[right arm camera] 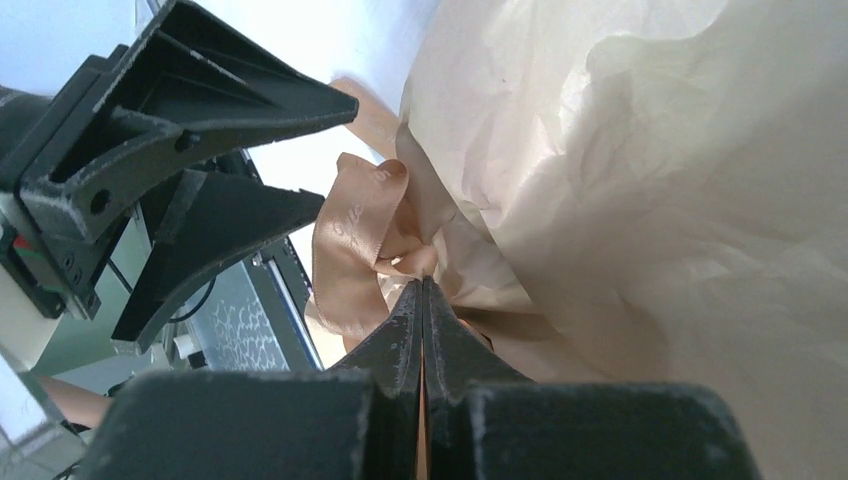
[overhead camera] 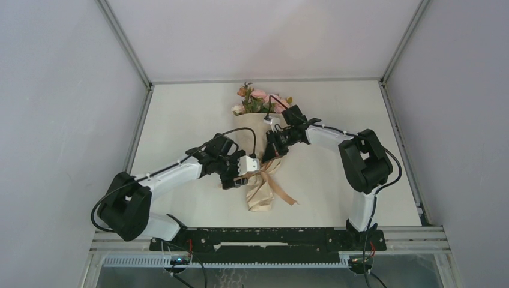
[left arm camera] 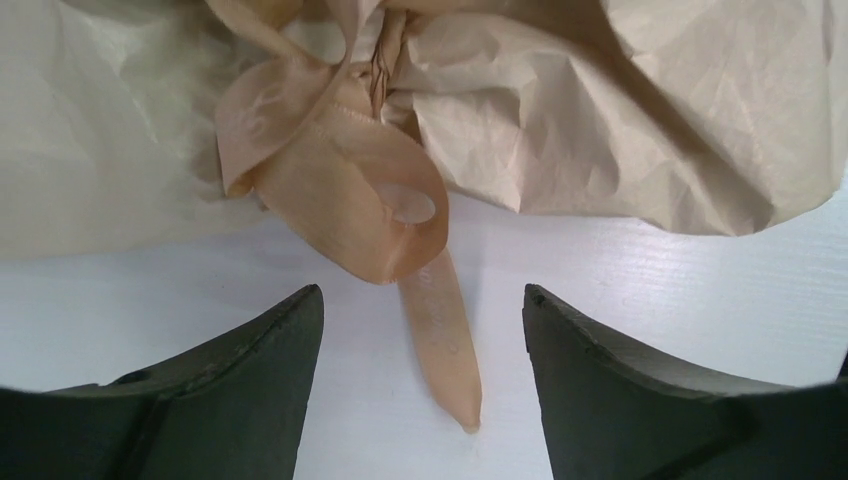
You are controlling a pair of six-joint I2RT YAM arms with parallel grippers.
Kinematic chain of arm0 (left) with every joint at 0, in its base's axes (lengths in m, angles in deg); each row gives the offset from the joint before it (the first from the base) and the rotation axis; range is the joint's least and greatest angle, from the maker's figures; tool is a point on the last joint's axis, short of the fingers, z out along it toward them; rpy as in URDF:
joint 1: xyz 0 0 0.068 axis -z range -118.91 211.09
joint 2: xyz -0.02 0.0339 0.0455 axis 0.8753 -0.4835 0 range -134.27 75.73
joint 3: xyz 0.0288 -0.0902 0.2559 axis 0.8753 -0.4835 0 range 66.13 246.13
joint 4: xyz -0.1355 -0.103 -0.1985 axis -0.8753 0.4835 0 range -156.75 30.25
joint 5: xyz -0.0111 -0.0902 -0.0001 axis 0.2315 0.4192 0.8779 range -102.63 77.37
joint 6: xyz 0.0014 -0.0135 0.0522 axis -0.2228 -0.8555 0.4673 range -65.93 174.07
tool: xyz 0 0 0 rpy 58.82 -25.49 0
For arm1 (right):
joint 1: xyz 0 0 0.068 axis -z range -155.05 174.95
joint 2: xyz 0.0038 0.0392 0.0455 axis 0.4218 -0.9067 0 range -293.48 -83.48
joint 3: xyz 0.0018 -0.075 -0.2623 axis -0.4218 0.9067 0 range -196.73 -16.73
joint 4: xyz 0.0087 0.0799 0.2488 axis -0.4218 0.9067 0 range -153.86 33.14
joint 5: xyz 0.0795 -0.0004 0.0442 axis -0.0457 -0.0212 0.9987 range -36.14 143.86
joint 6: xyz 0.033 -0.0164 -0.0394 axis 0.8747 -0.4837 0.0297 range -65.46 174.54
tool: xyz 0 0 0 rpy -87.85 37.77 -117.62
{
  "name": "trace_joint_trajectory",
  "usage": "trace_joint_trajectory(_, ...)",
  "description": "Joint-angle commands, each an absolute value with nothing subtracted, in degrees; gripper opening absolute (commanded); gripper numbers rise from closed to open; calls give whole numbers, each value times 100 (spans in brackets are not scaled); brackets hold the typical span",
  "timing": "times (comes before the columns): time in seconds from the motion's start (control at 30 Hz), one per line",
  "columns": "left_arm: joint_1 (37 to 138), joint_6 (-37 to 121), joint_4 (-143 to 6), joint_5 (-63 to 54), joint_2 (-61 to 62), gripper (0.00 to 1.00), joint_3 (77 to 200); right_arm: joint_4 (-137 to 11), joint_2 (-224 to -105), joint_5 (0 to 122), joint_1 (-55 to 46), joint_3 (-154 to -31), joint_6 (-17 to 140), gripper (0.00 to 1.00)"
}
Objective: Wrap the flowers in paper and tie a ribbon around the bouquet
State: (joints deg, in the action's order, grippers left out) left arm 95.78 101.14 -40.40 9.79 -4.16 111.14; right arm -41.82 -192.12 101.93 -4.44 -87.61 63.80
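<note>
The flowers (overhead camera: 259,99) lie at the far middle of the table, their stems hidden inside the tan paper (overhead camera: 259,195), which is rolled into a cone pointing toward me. The peach ribbon (overhead camera: 282,191) circles the cone's waist, with a tail trailing to the right. My left gripper (overhead camera: 243,174) is open beside the waist; in its wrist view (left arm camera: 421,290) a ribbon loop (left arm camera: 350,190) and loose tail lie between the fingers, untouched, below the paper (left arm camera: 620,110). My right gripper (overhead camera: 271,153) is shut; its tips (right arm camera: 422,285) pinch the ribbon (right arm camera: 350,230) at the knot against the paper (right arm camera: 650,200).
Grey walls with metal frame rails (overhead camera: 138,126) close in the white table on three sides. A black rail (overhead camera: 258,237) runs along the near edge. A black cable (overhead camera: 240,131) arcs over the paper. The left gripper's fingers (right arm camera: 220,110) stand close to the right gripper's tips.
</note>
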Motion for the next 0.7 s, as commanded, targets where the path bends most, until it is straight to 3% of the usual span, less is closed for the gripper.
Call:
trace_joint_trajectory(0.0,9731,9710,-4184,1021,-361,78,11481,-4324,-18943,10195,-443,-8745,6353,0)
trace_joint_trajectory(0.4,10059,9174,-4267,216,-1029,75,11911,-4490,-18823,10250,-380,-8568,6375,0)
trace_joint_trajectory(0.53,10190,9168,-4258,9,-1162,58,11946,-4533,-18816,10274,-372,-8523,6370,0)
trace_joint_trajectory(0.67,10202,9208,-4262,49,-1078,23,11894,-4551,-18782,10258,-333,-8513,6373,0)
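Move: The left hand's open fingers face the drooping ribbon loop: its middle is about 3 cm to the right, 1 cm ahead and 1 cm lower. The knot lies some 6 cm right of the hand and 2 cm ahead, while the loose ribbon tail lies about 4 cm below, 2 cm left and 1 cm back. The paper's stem end is roughly 6 cm back and 5 cm right. From the right hand, the loop is about 4 cm back, 2 cm left and 4 cm lower. The left fingers close from wide open around the lower edge of the ribbon loop and pinch it between their tips. To get there, the hand goes about 2.5 cm right towards the bouquet's knot, rising slightly at first, then edges 1 cm or so forward and dips as the fingers shut. The right hand stays nearly in place, fingers still closed on the ribbon beyond the loop. ##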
